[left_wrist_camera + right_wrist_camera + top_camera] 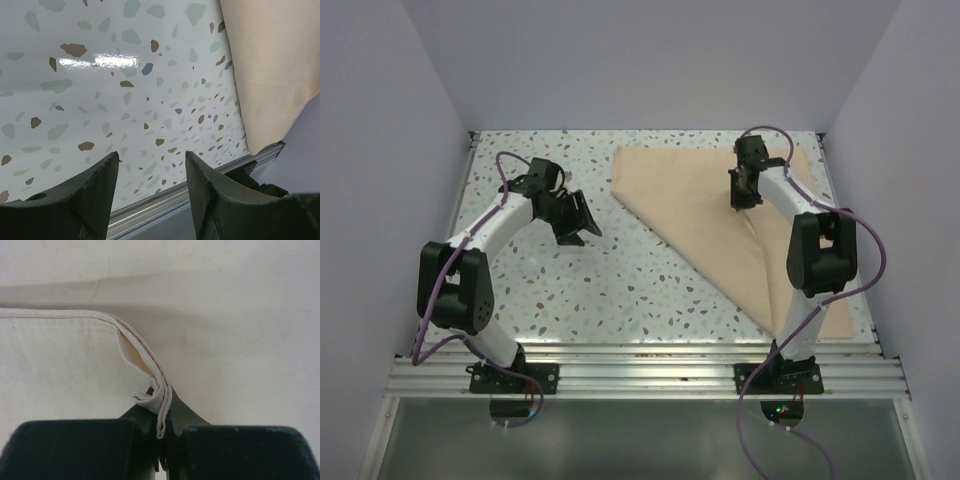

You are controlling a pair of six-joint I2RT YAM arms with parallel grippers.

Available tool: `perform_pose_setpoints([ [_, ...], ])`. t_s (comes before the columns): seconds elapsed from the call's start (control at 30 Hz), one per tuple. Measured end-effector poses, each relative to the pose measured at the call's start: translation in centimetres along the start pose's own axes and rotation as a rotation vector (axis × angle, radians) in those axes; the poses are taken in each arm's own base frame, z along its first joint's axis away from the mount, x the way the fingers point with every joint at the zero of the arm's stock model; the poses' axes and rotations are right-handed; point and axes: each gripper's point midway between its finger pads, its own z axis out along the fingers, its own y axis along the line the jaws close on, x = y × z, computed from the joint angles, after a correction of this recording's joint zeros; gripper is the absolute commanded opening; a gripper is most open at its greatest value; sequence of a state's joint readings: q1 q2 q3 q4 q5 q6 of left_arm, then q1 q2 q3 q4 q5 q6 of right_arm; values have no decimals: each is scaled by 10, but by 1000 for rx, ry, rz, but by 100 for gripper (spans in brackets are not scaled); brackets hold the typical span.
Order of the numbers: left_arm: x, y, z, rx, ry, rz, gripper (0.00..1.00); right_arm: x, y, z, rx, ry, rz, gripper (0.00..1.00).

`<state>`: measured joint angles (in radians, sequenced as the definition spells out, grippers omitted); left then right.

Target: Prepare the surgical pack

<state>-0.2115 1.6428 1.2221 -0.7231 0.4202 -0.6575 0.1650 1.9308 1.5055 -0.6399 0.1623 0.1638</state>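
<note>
The tan cloth sheet (720,215) lies folded into a triangle on the right half of the speckled table. My right gripper (748,190) sits over the cloth's far part, shut on a hemmed corner of it (161,405), with the hem pinched between the fingers. My left gripper (578,222) hangs open and empty over bare table left of the cloth; the cloth's edge (275,65) shows at the upper right of the left wrist view. The tray, scissors, forceps, gauze and packet are out of view.
White walls enclose the table on the left, back and right. An aluminium rail (640,368) runs along the near edge, carrying both arm bases. The speckled tabletop (580,290) spreads left of the cloth.
</note>
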Motion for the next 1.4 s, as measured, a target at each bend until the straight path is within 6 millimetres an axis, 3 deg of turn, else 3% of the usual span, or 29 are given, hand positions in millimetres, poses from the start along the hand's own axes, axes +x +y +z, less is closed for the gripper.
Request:
perform_pose_setpoints([
  [0.27,0,1,3,-3,6,-7,60,-20,-21,9,-4,-16,62,0],
  [0.53,1,5,8,-13,20,-14,60,-8,-20,27,-11,32,63,0],
  [0.83,2,5,8,-14,23,-15,60,-28,-22,37,-9,8,73,0],
  [1.07,2,5,8,-15,24,-14,61,-17,-24,53,2,50,74,0],
  [1.4,0,4,8,-13,22,-10,61,-14,-34,56,30,62,83,0],
])
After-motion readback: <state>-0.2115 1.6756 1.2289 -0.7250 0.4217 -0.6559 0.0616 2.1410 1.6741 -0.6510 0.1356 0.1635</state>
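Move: My right hand still has the drape's folded-over corner pinched, taking it towards the drape's far right corner, roughly 17 cm ahead, 22 cm to the right and 6 cm lower. The fold's left end is about 33 cm to my left and 3 cm farther out, and its near end some 35 cm back and 5 cm right. From my empty left hand, that far right corner is about 29 cm ahead and 61 cm right. Keeping the corner pinched, I draw it with my right hand about 4 cm forward and as far right, out over the drape towards its far right corner, while sinking about 4 cm in two dips. Most of the sideways travel comes first, then a second push forward, then I settle down and creep slightly right; the wrist hardly turns. ##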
